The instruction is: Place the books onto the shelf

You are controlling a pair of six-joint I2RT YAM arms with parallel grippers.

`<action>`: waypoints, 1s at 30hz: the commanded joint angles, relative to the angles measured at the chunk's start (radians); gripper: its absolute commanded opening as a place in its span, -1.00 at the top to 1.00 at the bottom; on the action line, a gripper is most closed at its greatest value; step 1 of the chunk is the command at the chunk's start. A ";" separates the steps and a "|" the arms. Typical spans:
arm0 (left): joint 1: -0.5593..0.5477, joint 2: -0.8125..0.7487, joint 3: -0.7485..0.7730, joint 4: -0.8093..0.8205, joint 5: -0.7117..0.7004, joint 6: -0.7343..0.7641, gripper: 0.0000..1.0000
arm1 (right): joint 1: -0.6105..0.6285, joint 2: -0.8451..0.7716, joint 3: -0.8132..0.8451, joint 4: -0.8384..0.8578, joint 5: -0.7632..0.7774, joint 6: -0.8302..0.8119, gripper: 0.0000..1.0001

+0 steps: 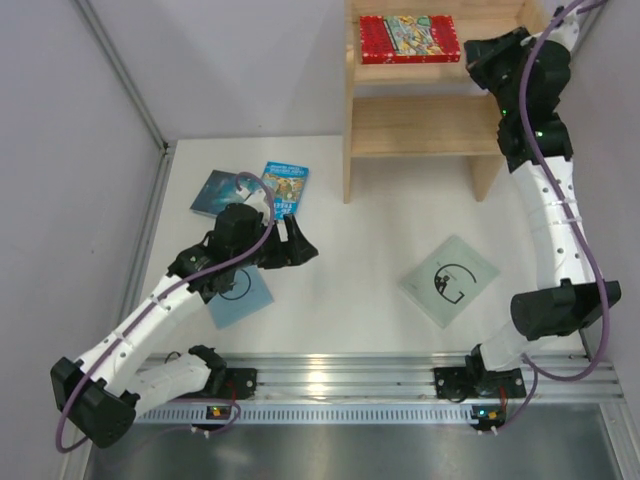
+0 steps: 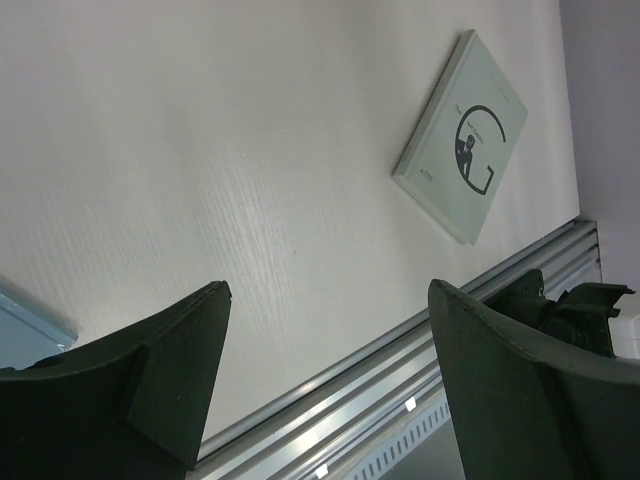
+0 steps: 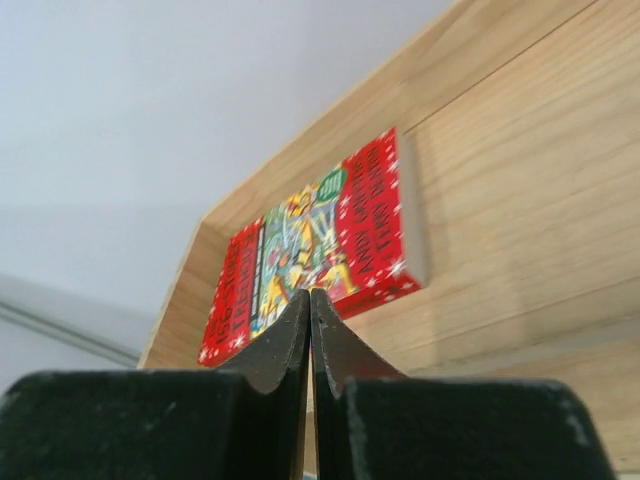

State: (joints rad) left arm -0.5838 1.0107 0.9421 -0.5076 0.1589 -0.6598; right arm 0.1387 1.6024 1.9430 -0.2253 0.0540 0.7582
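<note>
A red book [image 1: 409,38] [image 3: 320,240] lies flat on the top tier of the light wooden shelf [image 1: 420,125] [image 3: 510,170]. My right gripper [image 1: 470,55] [image 3: 310,292] is shut and empty, its tips just off the book's right edge. Four books lie on the table: a bright blue one [image 1: 286,188], a dark teal one [image 1: 218,192], a pale one with a black circular mark [image 1: 450,280] [image 2: 463,135], and a pale blue one [image 1: 243,297] [image 2: 25,325] partly under my left arm. My left gripper [image 1: 300,246] [image 2: 328,288] hangs open above bare table, holding nothing.
A grey wall stands behind the shelf and along the table's left side. An aluminium rail [image 1: 340,375] [image 2: 400,360] runs along the near edge with both arm bases on it. The shelf's lower tier [image 1: 425,130] holds nothing.
</note>
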 commanded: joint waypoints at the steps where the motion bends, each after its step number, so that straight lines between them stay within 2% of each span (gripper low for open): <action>1: 0.002 -0.026 0.012 0.044 -0.016 0.020 -0.71 | -0.054 -0.019 0.000 -0.009 0.015 -0.034 1.00; 14: 0.004 -0.032 0.012 0.031 -0.042 0.042 -0.71 | -0.088 0.149 0.146 -0.072 -0.040 -0.048 1.00; 30: 0.002 -0.037 0.011 0.032 -0.053 0.052 -0.72 | -0.021 0.261 0.240 -0.066 -0.132 -0.011 1.00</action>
State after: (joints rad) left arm -0.5838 0.9970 0.9421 -0.5079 0.1177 -0.6250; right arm 0.0921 1.8370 2.1391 -0.2947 -0.0338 0.7410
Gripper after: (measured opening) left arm 0.855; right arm 0.002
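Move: The red book lies flat on the upper shelf, its middle about 10 cm ahead of the right hand's closed fingers, 9 cm to their left and 5 cm lower. The shelf's left side panel stands about 21 cm left of the hand and 10 cm ahead, just beyond the book's far end; the right side panel is roughly 16 cm to the hand's right and 10 cm ahead. From the left hand the red book is some 35 cm ahead, 22 cm right and 24 cm higher. Swinging right about 4 cm to clear the red book's right end, the right hand then reaches forward and sinks some 5 cm, tipping slightly down, until the shut fingers are level with the book. From there it works left about 3 cm and a little farther forward, the fingers coming against the book's right end and pushing it along the upper shelf towards the left side panel. ##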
